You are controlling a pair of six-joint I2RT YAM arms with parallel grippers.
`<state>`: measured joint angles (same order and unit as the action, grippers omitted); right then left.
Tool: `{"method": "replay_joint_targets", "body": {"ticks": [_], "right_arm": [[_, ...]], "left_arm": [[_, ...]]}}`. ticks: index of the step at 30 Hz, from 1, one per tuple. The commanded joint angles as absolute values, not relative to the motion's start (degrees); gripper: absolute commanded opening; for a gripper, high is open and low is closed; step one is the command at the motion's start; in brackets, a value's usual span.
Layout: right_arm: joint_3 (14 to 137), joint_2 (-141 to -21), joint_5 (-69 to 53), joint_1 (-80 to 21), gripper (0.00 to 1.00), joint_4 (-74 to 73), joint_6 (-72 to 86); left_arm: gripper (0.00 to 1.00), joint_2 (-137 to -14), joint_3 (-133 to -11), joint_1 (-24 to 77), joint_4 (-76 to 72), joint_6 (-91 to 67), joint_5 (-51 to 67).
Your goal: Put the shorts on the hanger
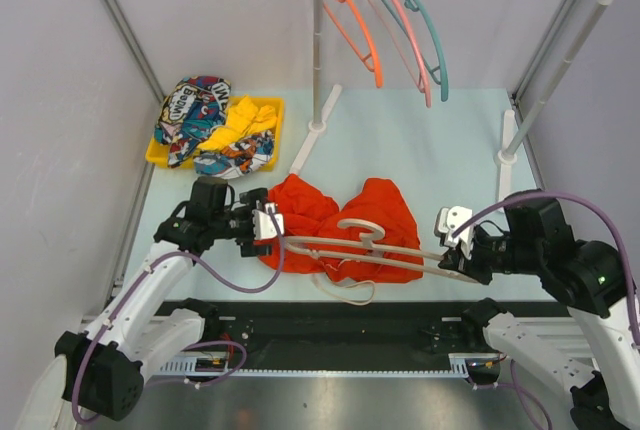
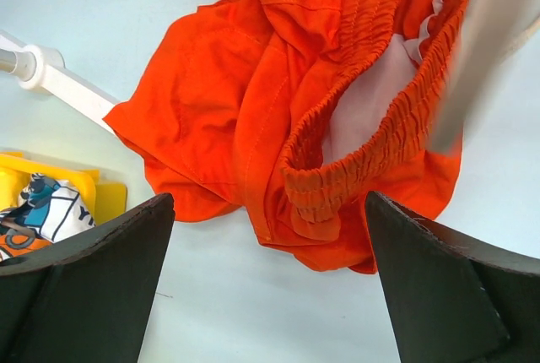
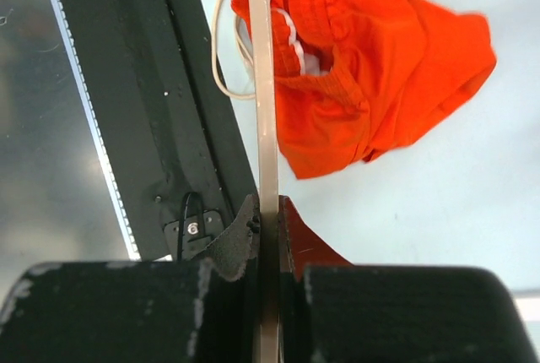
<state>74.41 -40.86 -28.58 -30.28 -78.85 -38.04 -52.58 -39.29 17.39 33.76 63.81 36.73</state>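
Note:
The orange-red shorts (image 1: 335, 220) lie crumpled in the middle of the table, and their cream drawstring (image 1: 352, 296) trails toward the near edge. The beige hanger (image 1: 390, 248) is held in the air above them. My right gripper (image 1: 455, 250) is shut on the hanger's right end; in the right wrist view the hanger's bar (image 3: 263, 101) runs straight out from between the closed jaws of that gripper (image 3: 270, 236). My left gripper (image 1: 266, 226) stands wide open at the shorts' left edge. In the left wrist view this gripper (image 2: 270, 295) is above bare table, just short of the gathered waistband (image 2: 371, 139).
A yellow tray (image 1: 278, 115) at the back left holds a comic-print garment (image 1: 190, 110) and a yellow garment (image 1: 240, 120). A white rack (image 1: 318, 50) at the back carries orange (image 1: 350, 30), pink (image 1: 405, 35) and teal (image 1: 435, 40) hangers. A black rail (image 3: 152, 110) runs along the table's near edge.

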Motion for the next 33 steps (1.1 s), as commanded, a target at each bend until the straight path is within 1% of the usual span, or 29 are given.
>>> {"method": "replay_joint_targets", "body": {"ticks": [1, 6, 12, 20, 26, 28, 30, 31, 33], "right_arm": [[73.3, -40.8, -24.7, -30.5, 0.00, -83.3, -32.3], [72.0, -41.3, -23.4, -30.6, 0.00, -83.8, -29.6], [71.5, -42.0, -25.5, -30.5, 0.00, -85.3, -32.0], [70.6, -48.9, -27.2, -30.6, 0.00, -83.6, -34.8], [70.6, -53.4, -27.3, -31.1, 0.00, -76.6, -33.4], [70.7, -54.2, -27.5, -31.6, 0.00, -75.0, -33.0], [70.6, -55.6, -27.6, -32.3, 0.00, -72.4, -32.6], [70.6, -55.9, -27.8, -32.6, 0.00, -71.6, -32.5], [70.6, -56.9, -28.1, -33.2, 0.00, -69.3, -32.1]], "left_arm": [[1.00, -52.6, -39.0, 17.1, 30.0, 62.6, 40.3], [1.00, -52.1, -38.1, 17.1, 29.6, 63.7, 41.3], [1.00, -51.9, -38.0, 17.1, 30.1, 64.7, 41.2], [1.00, -53.9, -39.5, 17.1, 36.1, 69.9, 41.6], [0.91, -57.2, -42.1, 17.1, 43.4, 73.1, 42.0], [0.90, -57.6, -42.8, 17.2, 45.1, 73.3, 42.3], [0.86, -57.8, -43.0, 17.1, 45.9, 73.7, 42.5], [0.80, -57.8, -43.0, 17.2, 46.2, 74.1, 42.5], [0.72, -58.4, -43.4, 17.2, 47.2, 74.4, 42.5]]}}
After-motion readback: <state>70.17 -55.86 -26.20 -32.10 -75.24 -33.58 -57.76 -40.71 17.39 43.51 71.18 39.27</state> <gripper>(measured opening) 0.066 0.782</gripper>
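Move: My right hand grips the hanger by its right end; the shorts' waistband opening lies about 30 cm to its left, 8 cm ahead and 25 cm below, the drawcord loop some 20 cm left, level with it and 27 cm down. For my open left hand the waistband's left end is about 6 cm right, 1 cm back and 9 cm below; the hanger's free tip is 7 cm right, 4 cm back and 2 cm down, the yellow crate 26 cm ahead, 10 cm left and 8 cm lower. Keeping my grip on the hanger, I lower it with my right hand about 5 cm in two stages with a brief pause, the second also going forward and left and tipping the fingers downward, so the free tip comes down to the waistband opening. My left hand hovers, then late on drops back and down some 3 cm each, towards the waistband's left end, its fingers just starting to close. ##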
